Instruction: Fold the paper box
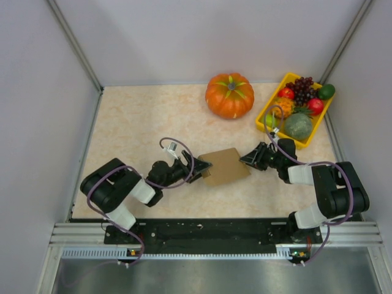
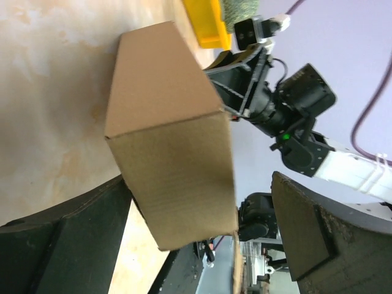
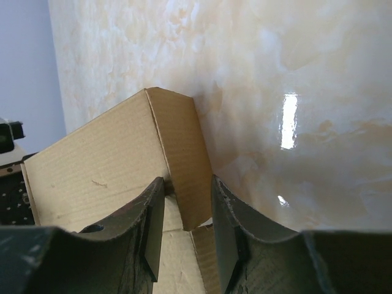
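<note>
The paper box [image 1: 225, 165] is plain brown cardboard, set up as a small rectangular box on the table between the two arms. My left gripper [image 1: 199, 169] is at its left end. In the left wrist view the box [image 2: 171, 135] sits between wide-open jaws of the left gripper [image 2: 199, 184], with a clear gap on the right side. My right gripper [image 1: 248, 158] is at the box's right end. In the right wrist view the right gripper [image 3: 187, 180] pinches a narrow end panel of the box [image 3: 98, 165] between both fingers.
An orange pumpkin [image 1: 229, 95] stands behind the box. A yellow tray [image 1: 321, 122] of plastic fruit is at the back right, close behind the right arm, and its corner [image 2: 205, 24] shows in the left wrist view. Grey walls enclose the table on three sides.
</note>
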Tool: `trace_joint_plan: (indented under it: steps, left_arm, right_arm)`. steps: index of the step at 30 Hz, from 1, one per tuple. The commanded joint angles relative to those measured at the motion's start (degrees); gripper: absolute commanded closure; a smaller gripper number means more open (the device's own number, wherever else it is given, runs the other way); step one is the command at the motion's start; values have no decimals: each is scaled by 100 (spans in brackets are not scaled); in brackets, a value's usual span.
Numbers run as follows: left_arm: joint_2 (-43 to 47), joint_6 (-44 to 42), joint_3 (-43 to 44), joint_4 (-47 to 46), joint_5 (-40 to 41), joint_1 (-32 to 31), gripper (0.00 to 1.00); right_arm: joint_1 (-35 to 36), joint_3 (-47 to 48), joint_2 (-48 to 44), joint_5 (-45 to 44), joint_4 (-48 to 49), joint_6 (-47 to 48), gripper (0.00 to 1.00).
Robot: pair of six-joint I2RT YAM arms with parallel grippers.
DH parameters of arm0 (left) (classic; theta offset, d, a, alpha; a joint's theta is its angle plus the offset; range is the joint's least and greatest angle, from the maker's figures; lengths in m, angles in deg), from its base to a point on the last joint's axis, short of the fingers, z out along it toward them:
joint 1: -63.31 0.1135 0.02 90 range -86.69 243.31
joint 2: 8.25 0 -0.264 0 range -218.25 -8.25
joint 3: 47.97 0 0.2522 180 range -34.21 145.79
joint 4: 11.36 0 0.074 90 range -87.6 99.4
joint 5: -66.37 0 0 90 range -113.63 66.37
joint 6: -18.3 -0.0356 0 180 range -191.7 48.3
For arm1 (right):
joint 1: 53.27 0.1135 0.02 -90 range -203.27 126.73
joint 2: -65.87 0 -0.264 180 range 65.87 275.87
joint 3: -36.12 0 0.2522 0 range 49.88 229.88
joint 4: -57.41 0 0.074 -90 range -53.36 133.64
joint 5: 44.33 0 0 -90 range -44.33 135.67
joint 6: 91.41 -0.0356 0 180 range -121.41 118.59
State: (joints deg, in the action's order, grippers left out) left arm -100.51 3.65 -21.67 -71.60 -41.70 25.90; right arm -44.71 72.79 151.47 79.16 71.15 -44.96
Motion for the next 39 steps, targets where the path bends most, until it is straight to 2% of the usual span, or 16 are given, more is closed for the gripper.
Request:
trace_joint_plan:
  steps: [1,4,7,11,14,16,18,19,21,23,24,25,28,31,34,39]
  left_arm:
    - [-598,225,354,-1275,-39,-39,2]
    - [-888,366,408,-1547,-48,-38,4]
    - [-881,375,425,-1504,-57,-39,18]
    - [-469,401,443,-916,-180,-4,28]
    - [102,428,390,-3,-381,154,43]
    - [577,533,250,602,-539,312,45]
    - [1093,664,197,1278,-917,637,51]
    - [1280,700,232,2126,-1083,751,52]
    - [1884,639,302,2914,-1479,1033,52]
    - [2360,569,486,4287,-1612,1261,50]
    - [2841,507,556,4723,-1699,1332,47]
    - [3081,507,679,5241,-1735,1533,47]
    - [3943,638,846,6702,-1841,1780,45]
    - [4611,1024,821,7565,-2016,2087,45]
    - [4972,1481,698,7812,-2253,2194,47]
    - [5332,1999,557,8024,-2438,2238,50]
  right_arm:
    - [-12,-182,264,-634,-729,435,67]
    - [-12,-191,255,-616,-703,435,67]
    - [32,-278,168,-415,-449,514,62]
    - [435,-166,-595,-563,-911,768,45]
    - [831,273,-1684,-931,-2080,1137,29]
    - [1007,624,-2386,-1404,-2668,1662,19]
    - [1673,863,-3293,-1888,-3408,2173,9]
    - [2041,1064,-3513,-2291,-3523,2723,6]
    - [3104,1276,-3849,-2758,-3857,3236,1]
    - [3616,1513,-3858,-3121,-3920,3642,1]
    - [4297,1575,-3841,-3330,-3920,3774,1]
    - [4721,1723,-3788,-4333,-3954,4236,1]
    - [6286,2206,-3262,-5620,-3946,5378,1]
    - [6955,2690,-2534,-6081,-3938,6197,1]
    - [7308,2806,-1997,-6328,-3413,6883,1]
    - [7371,3017,-1372,-6321,-3120,7396,2]
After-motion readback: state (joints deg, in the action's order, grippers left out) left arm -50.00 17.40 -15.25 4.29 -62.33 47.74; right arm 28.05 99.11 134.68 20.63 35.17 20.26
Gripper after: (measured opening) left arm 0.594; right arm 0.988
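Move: The paper box lies just off the left fingertips: its middle is about 8 cm to that hand's right, level with it fore and aft and some 5 cm lower, its left end panel already between the wide-open fingers. From the right hand, whose fingers are still at the right end, the middle is roughly 7 cm left, 2 cm back and 1 cm lower. From the right hand, the pumpkin sits about 24 cm ahead and 5 cm left, the fruit tray about 19 cm ahead and 19 cm right. Down nearly 4 cm, the left hand closes on the box's left end, then lifts it and draws it left about 10 cm, tipping its fingers further down towards the end. The right hand opens and comes free of the right end, swings high, back and left to the box's robot-facing side, sinks slightly, and rolls about 100 degrees about its own pointing direction, fingers wide. ##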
